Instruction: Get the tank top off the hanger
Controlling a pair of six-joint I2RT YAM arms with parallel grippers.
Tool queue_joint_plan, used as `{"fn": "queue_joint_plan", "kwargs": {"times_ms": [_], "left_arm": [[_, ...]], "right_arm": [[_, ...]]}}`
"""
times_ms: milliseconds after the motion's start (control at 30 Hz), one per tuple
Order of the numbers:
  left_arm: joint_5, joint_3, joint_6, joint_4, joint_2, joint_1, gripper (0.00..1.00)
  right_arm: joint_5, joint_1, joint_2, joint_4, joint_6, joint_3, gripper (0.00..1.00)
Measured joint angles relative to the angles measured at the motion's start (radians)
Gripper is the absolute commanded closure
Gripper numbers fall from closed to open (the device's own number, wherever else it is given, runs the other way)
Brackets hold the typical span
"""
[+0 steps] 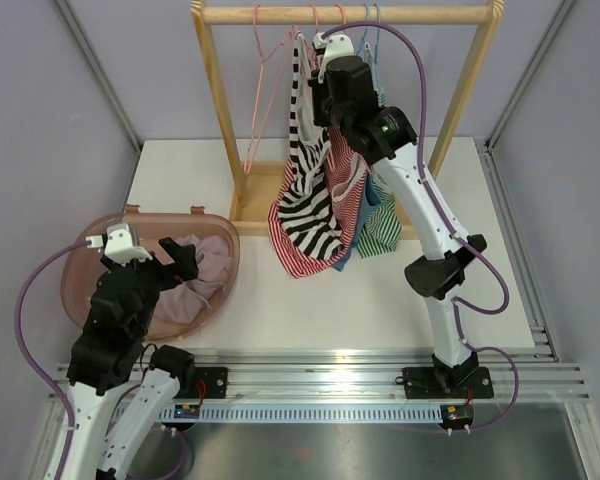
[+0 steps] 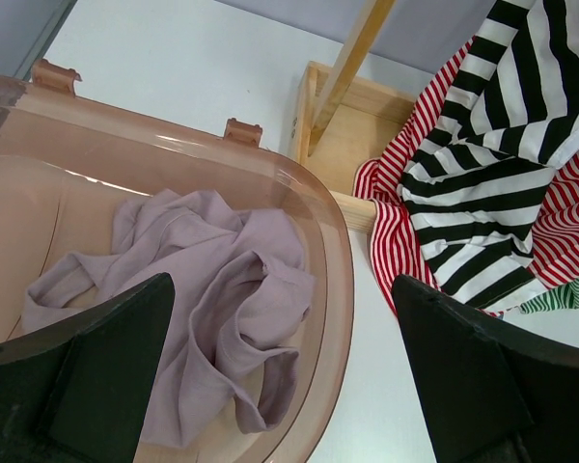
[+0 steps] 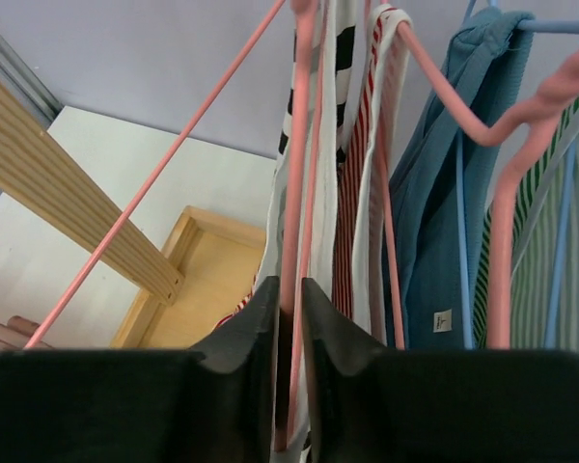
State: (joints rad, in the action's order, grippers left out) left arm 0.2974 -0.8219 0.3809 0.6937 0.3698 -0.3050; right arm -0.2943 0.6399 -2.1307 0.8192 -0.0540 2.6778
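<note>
A black-and-white striped tank top (image 1: 305, 200) hangs from a pink hanger (image 3: 299, 145) on the wooden rack's top rail (image 1: 350, 14). Its white strap (image 3: 343, 58) runs along the hanger's wire. My right gripper (image 3: 289, 289) is high at the rail (image 1: 322, 70), its two fingers closed narrowly on the pink hanger wire and the strap edge. My left gripper (image 2: 282, 285) hangs wide open over the basket's right rim (image 1: 180, 255), holding nothing.
A pink translucent basket (image 1: 85, 250) at the left holds a lilac garment (image 2: 203, 280). An empty pink hanger (image 1: 260, 90) hangs left of the tank top. Red-striped (image 1: 345, 190), blue (image 3: 434, 193) and green-striped (image 1: 385, 225) tops hang to its right. The rack's wooden base (image 1: 255, 200) lies beneath.
</note>
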Motion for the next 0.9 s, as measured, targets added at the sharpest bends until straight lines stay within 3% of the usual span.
{"fn": "queue_joint_plan", "kwargs": {"times_ms": [67, 133, 533, 900], "left_arm": [[-0.006, 0.000, 0.000, 0.000, 0.003, 0.000, 0.01], [-0.011, 0.000, -0.001, 0.000, 0.010, 0.000, 0.01], [-0.043, 0.000, -0.014, 0.000, 0.042, 0.000, 0.01], [-0.075, 0.000, -0.019, -0.010, 0.041, 0.000, 0.01]], "right_arm": [[0.002, -0.007, -0.001, -0.005, 0.003, 0.000, 0.95], [0.010, -0.010, -0.001, -0.009, 0.005, 0.000, 1.00], [0.071, -0.007, 0.060, -0.014, -0.053, -0.032, 1.00], [0.104, 0.023, 0.327, 0.030, -0.108, -0.156, 1.00]]}}
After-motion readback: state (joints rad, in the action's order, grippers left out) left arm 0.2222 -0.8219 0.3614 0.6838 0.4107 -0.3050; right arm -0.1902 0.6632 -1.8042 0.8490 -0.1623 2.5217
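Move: A wire of the pink hanger carrying the black-and-white tank top already stands between my right fingers, about 1 cm ahead; the tank top's middle hangs some 18 cm below the hand and 1 cm left. The red-striped top is about 4 cm right and 15 cm down, the empty pink hanger roughly 9 cm left and 2 cm ahead. From my left hand the hanger wire is about 28 cm ahead, 30 cm right and 15 cm up. I finish closing my right fingers, pinching the pink hanger's wire, and hold almost still while the grip sets. Then, keeping hold, I draw the hanger back and up, about 9 cm each way and speeding up, with some 3 cm to the right, away from the rail towards me, rolling the hand's left side up about 10 degrees. ##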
